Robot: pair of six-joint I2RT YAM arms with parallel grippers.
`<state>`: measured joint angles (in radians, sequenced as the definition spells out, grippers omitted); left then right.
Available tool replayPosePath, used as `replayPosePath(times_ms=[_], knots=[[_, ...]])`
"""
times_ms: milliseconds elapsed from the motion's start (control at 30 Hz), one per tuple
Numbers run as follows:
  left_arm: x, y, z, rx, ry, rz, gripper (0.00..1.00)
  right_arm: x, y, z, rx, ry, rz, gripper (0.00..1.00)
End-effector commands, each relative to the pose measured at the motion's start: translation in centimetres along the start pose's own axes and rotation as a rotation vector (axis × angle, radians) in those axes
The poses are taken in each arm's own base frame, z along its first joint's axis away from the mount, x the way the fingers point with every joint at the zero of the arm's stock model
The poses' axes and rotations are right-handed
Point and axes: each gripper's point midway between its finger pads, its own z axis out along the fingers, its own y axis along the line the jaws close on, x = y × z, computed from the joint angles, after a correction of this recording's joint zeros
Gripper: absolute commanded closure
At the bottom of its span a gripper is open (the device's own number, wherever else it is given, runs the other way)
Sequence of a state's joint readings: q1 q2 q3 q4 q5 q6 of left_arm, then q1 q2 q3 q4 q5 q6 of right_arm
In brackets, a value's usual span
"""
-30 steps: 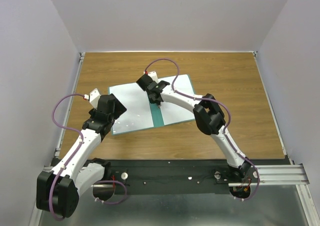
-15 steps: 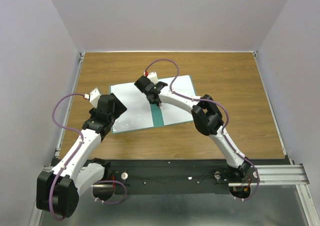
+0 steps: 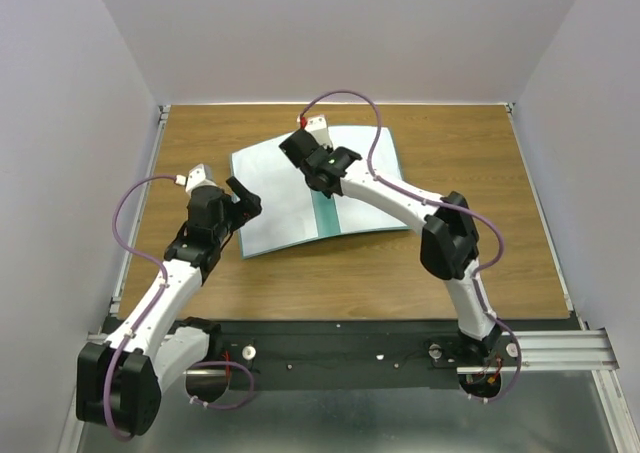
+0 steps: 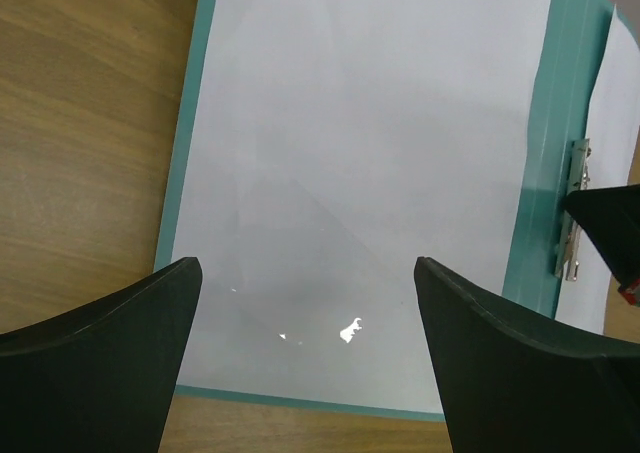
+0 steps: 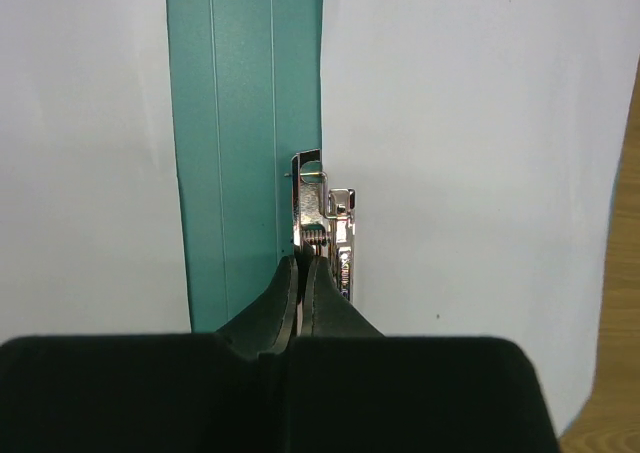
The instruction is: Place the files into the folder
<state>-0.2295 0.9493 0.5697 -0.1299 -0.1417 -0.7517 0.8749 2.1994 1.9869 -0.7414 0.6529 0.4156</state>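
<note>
The teal-green folder [image 3: 327,219] hangs open from my right gripper above the wooden table, one of the white files on each half: the left sheet [image 3: 275,198] and the right sheet [image 3: 365,185]. My right gripper [image 5: 303,259] is shut, its tips at the near end of the metal clip [image 5: 325,213] on the green spine [image 5: 245,143], and they hide that end. My left gripper [image 4: 308,265] hangs wide open above the near part of the left sheet [image 4: 370,143], which shows glare like a clear leaf. It holds nothing. The clip [image 4: 572,213] also shows in the left wrist view.
White walls close off the table [image 3: 470,153] on the left, back and right. The black rail [image 3: 340,348] carrying both arm bases runs along the near edge. Bare wood lies to the right of the folder and in front of it.
The right gripper has closed at the clip and moved up. The folder has been lifted with it. The left gripper has tilted up, still open.
</note>
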Motion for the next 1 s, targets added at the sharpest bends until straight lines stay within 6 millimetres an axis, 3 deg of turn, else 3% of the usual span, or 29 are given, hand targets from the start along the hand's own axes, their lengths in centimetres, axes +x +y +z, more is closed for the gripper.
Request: replayPosePath(times_ms=[0,200,267,400,500,767,967], knots=[[-1.7,-3.6,-0.1,0.209,-0.042,0.041,0.03,-4.3,-3.7,-3.2,0.041,-0.118,0.026,0.99],[-3.3,-4.2,-0.7,0.307,-0.093,0.064,0.03,-6.7,-6.5,-5.4,-0.029,-0.146,0.078,0.99],[-2.6,-4.4,-1.1,0.365,-0.069,0.074,0.03,-7.3,-7.0,-6.1,-0.069,-0.154,0.080,0.99],[-2.9,-6.6,-3.3,0.535,-0.102,0.110,0.03,-7.9,-9.1,-6.6,-0.141,-0.157,0.119,0.99],[-2.9,-6.8,-4.1,0.564,-0.119,0.108,0.03,-8.3,-9.9,-7.3,-0.197,-0.169,0.137,0.99],[-1.8,-8.1,-4.9,0.666,-0.063,0.110,0.03,-9.1,-9.1,-8.8,-0.312,-0.191,0.169,0.99],[-2.5,-6.8,-4.5,0.567,-0.078,0.086,0.03,-10.0,-9.9,-9.4,-0.307,-0.215,0.188,0.99]])
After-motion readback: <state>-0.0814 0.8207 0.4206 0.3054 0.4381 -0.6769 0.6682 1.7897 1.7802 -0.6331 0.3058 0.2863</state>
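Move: Already pinched in the right hand and clear of the table is the clip on the folder's spine; the left cover's middle lies some 12 cm to that hand's left and 5 cm lower, the right cover's about 9 cm to its right, 3 cm farther out and 5 cm lower. The open, empty left hand hovers over the near-left part: from it the left cover's middle is roughly 8 cm ahead, 7 cm right and 9 cm below, the clip 9 cm ahead, 19 cm right and slightly lower. Hoisting the folder by its clip, the right hand keeps its pinch and rises about 12 cm, swinging right past its end point, then easing back a little left, while rolling its left side up. The left hand, still wide open, climbs some 7 cm and shifts right beside the left cover, edging forward then back, turning about 25 degrees clockwise and tipping its fingers up; contact with the cover can't be seen. ##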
